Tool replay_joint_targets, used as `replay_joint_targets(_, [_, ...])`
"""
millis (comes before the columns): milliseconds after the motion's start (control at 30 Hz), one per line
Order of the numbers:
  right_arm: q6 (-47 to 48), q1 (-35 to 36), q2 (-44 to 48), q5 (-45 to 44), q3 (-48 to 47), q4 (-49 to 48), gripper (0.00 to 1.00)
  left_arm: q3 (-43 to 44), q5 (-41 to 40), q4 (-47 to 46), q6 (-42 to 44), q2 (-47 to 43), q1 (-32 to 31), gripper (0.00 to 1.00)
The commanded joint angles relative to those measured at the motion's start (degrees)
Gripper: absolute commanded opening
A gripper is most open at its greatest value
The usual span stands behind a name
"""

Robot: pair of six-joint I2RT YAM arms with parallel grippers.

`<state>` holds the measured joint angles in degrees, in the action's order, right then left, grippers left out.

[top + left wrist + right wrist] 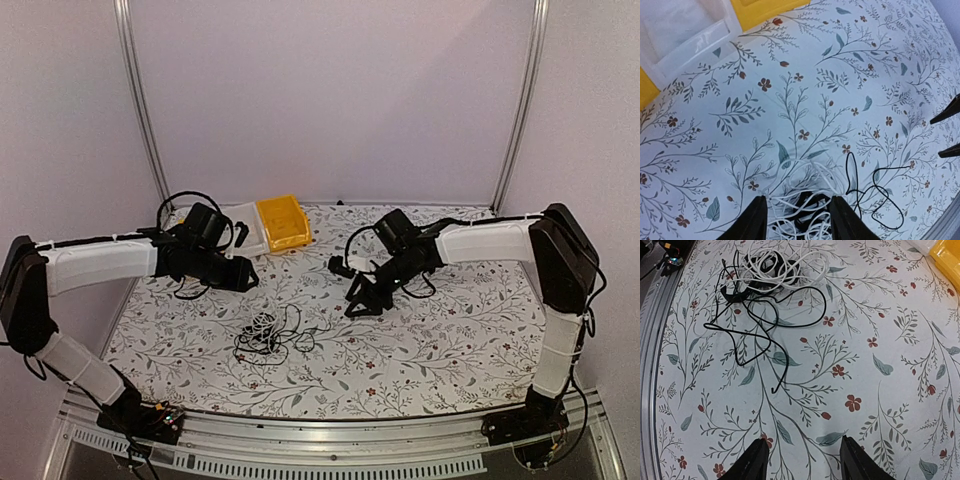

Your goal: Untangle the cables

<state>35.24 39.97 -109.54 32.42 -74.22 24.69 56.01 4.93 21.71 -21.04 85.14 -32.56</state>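
The cables lie in one tangle on the flowered tablecloth, between the two arms. In the left wrist view the white cable loops sit between and just beyond my fingertips, with a thin black cable trailing to their right. My left gripper is open, above the tangle's far-left side. In the right wrist view the white coil and black loops lie well ahead. My right gripper is open and empty, off to the tangle's right.
A yellow bin and a white tray stand at the back of the table, behind the left gripper. The metal table edge runs close to the cables on the near side.
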Motion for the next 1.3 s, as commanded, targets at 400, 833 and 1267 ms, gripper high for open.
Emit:
replay_joint_targets(400, [-8.57,4.93,-14.82,8.75,-7.81,-6.84,0.33,-4.65,-6.84,1.98,-8.75,-12.69,0.24,0.47])
replay_joint_targets(833, [-4.13,3.08,-2.33,5.88,-22.34,8.42,0.00,-9.65,10.03,-24.55,7.70,-19.68,-4.66,0.57])
replay_joint_targets(1267, [-9.96,2.31,-3.00,6.94,-51.53,19.99,0.00,-12.87,14.22,-44.00,12.57,-12.49,-8.54,0.68])
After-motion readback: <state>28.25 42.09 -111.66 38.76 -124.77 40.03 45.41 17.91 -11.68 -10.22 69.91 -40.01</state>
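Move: The loose end of the black cable lies about 6 cm to the right hand's left, 2 cm back and 6 cm below it. The tangle it comes from is some 23 cm to that hand's left and 5 cm back. From the left hand the same end is about 18 cm to the right, 5 cm back and 10 cm down; the tangle is only 3 cm right and 6 cm back, the right-hand yellow bin some 24 cm straight ahead. The right fingers pinch the black cable near its loose end after easing left and down about 5 cm each, then carry it steeply up some 35 cm and a little forward, tipping upward. The left hand first rises slightly and drifts left, then swings right about 10 cm and climbs towards the lifted cable, tilting up and opening wider. ##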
